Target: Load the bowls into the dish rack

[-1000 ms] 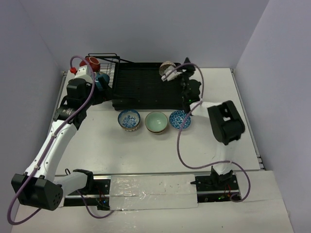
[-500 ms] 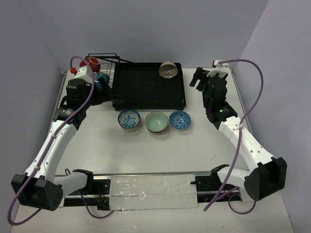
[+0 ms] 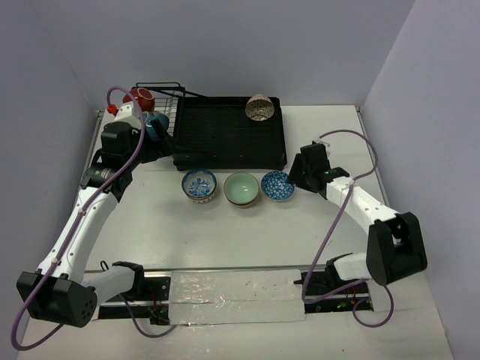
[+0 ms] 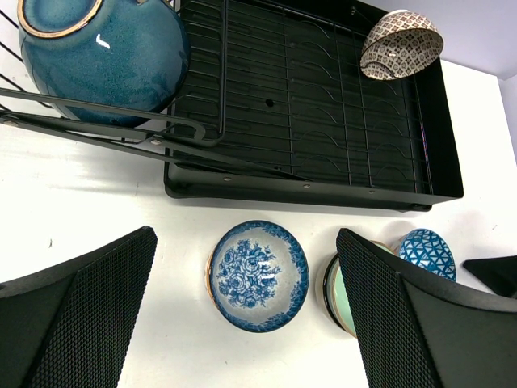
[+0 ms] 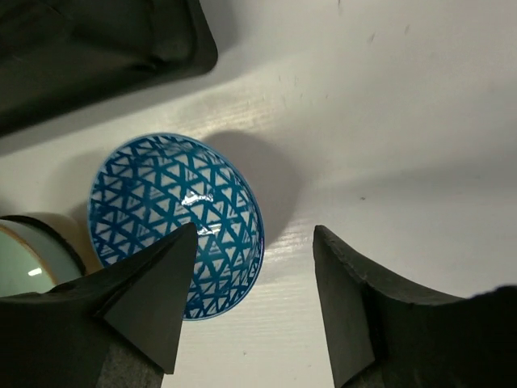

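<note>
The black dish rack [image 3: 229,139] lies at the back of the table, its wire basket [image 3: 166,101] at the left end. A brown patterned bowl [image 3: 259,107] leans in the tray's far right corner. A red bowl [image 3: 141,96] and a dark blue bowl [image 4: 97,48] sit in the basket. In front of the rack stand a blue floral bowl [image 3: 199,184], a pale green bowl [image 3: 241,188] and a blue triangle-patterned bowl [image 5: 174,218]. My right gripper [image 5: 254,233] is open, its fingers straddling that bowl's right rim. My left gripper [image 4: 246,234] hangs wide open, high by the rack's near left corner.
A folding black bracket [image 4: 121,133] sticks out from the basket over the rack's near left corner. The right arm's purple cable [image 3: 352,139] loops over the table to the right of the rack. A metal rail [image 3: 225,274] runs along the near edge.
My right arm let go of the patterned bowl in the rack's far right corner, swung out to the right, then came down beside the triangle-patterned bowl. The left arm has not moved.
</note>
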You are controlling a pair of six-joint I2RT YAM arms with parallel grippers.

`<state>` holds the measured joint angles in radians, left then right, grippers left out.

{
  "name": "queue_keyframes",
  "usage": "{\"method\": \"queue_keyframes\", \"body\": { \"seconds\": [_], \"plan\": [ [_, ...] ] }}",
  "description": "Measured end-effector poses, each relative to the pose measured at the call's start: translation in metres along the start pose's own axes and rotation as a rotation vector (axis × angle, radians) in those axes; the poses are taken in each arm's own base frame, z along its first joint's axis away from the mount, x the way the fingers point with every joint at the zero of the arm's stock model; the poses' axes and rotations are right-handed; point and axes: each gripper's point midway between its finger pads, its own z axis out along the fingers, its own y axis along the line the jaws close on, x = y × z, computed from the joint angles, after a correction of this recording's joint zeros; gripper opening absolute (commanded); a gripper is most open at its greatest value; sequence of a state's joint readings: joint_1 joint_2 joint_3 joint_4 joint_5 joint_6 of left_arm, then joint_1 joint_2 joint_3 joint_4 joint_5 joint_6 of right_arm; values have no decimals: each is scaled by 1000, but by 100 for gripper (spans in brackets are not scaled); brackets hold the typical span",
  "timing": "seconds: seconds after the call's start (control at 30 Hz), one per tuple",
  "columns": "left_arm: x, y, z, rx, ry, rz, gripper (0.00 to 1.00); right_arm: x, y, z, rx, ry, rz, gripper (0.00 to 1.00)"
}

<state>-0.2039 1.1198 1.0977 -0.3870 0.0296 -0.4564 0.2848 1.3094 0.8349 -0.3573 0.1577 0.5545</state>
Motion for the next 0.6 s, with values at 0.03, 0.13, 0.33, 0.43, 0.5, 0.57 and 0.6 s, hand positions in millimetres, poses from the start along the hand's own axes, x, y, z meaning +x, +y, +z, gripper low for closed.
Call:
{"method": "queue_keyframes", "body": {
  "seconds": [0.03,0.13,0.33,0.43,0.5,0.57,0.6],
  "plan": [
    [0,0,0,0,0,0,99,7,0,5,1,30,4,63],
    [0,0,0,-1,0,0,99,22,1,15,-4,90,17,60],
    [3,2,1,-5,8,4,99,34,2,29,0,139,24,54],
    [3,2,1,-5,8,7,99,39,0,35,14,157,22,50],
    [3,2,1,-5,7,7,99,41,-2,36,19,160,20,44],
    [3,2,1,-5,8,7,99,39,-2,36,23,153,20,35],
    [3,2,1,-5,8,7,99,38,-2,37,23,149,18,27]
  ]
}}
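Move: The blue bowl sits about 6 cm to the left of the right hand and 3 cm ahead, its middle some 7 cm below the fingers. The green bowl stands about 13 cm to the left of the blue bowl and level with it. The patterned bowl on the black tray lies roughly 27 cm ahead of the right hand and 10 cm left. From the left hand the blue bowl is about 35 cm to the right, level, and 24 cm below. The blue bowl's near-right rim is what the right hand comes down on: it sinks about 5 cm, fast at first and then slowing, easing a little left and tipping its fingers some 10 degrees steeper. One finger goes inside the rim and the other outside, while the gap closes from about two thirds to just over a third; a firm pinch can't be seen yet. ##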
